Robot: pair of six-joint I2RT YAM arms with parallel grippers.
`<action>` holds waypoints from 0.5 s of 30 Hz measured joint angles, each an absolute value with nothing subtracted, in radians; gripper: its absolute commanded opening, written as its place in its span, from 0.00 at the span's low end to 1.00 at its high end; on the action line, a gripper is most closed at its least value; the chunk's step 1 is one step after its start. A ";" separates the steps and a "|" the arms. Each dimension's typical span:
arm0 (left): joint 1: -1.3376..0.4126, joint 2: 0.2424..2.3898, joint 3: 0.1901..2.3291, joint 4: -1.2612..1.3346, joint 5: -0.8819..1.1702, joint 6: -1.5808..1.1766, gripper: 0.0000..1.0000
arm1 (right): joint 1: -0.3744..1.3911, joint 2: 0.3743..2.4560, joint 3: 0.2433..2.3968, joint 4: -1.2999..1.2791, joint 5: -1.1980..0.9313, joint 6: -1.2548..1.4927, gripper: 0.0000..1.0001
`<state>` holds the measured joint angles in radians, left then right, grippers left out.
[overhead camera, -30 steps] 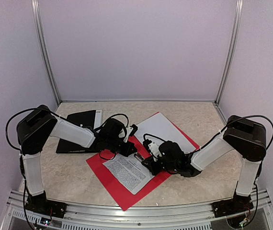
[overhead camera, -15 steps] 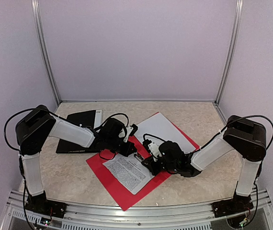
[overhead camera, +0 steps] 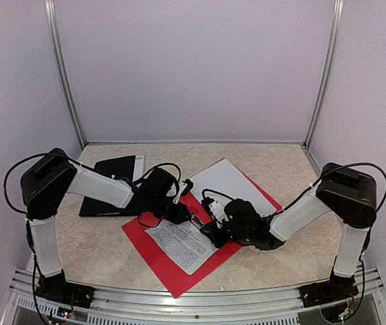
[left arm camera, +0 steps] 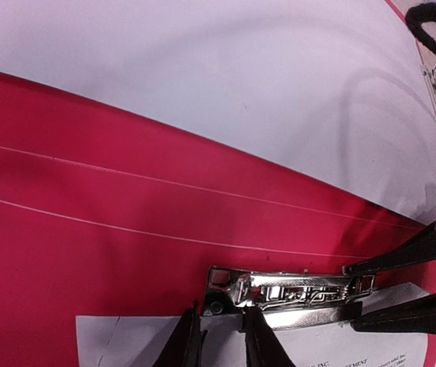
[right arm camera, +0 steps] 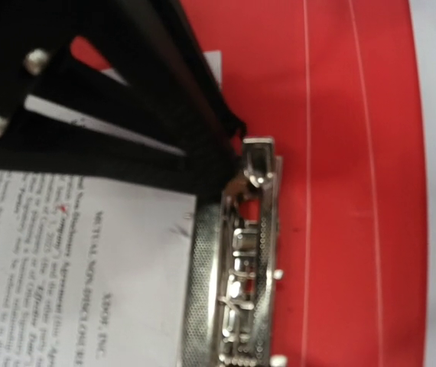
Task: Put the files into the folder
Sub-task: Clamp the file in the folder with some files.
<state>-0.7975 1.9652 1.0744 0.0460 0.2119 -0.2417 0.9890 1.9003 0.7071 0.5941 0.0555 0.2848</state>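
A red folder (overhead camera: 173,267) lies open on the table. Its metal clip (left arm camera: 291,290) (right arm camera: 245,260) runs along the spine. One file with printed text (overhead camera: 179,244) (right arm camera: 88,267) lies on the near half, its top edge against the clip. Another file, blank, (overhead camera: 230,179) (left arm camera: 226,84) rests on the far half. My left gripper (overhead camera: 183,212) (left arm camera: 224,340) hovers at one end of the clip, fingertips a little apart and holding nothing. My right gripper (overhead camera: 210,233) (left arm camera: 356,297) has a finger on each side of the clip's other end, closed on it.
A black folder (overhead camera: 112,186) lies flat at the back left, under the left forearm. Both arms meet low over the middle of the red folder. Walls enclose the table on three sides, and a metal rail (overhead camera: 193,305) runs along the near edge.
The left wrist has shifted slightly towards the left and away from the clip end. The right arm and the sheets have not visibly moved.
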 measured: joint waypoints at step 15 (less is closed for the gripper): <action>-0.797 1.743 0.995 -0.053 0.186 -0.249 0.58 | 0.989 1.766 0.743 0.295 0.068 0.289 0.66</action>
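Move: The file clip on the red folder lies between the hands. Its middle is about 2 cm back and 3 cm right of the left hand, and roughly 2 cm ahead and 3 cm left of the right, about 1 cm below both. From the left hand, the printed sheet's middle is some 10 cm back and 2 cm left, and the blank sheet's 12 cm ahead and 13 cm right, both about 2 cm below. Both opening hands leave the clip: left about 5 cm up, drifting left; right some 2 cm right, rising slightly. ##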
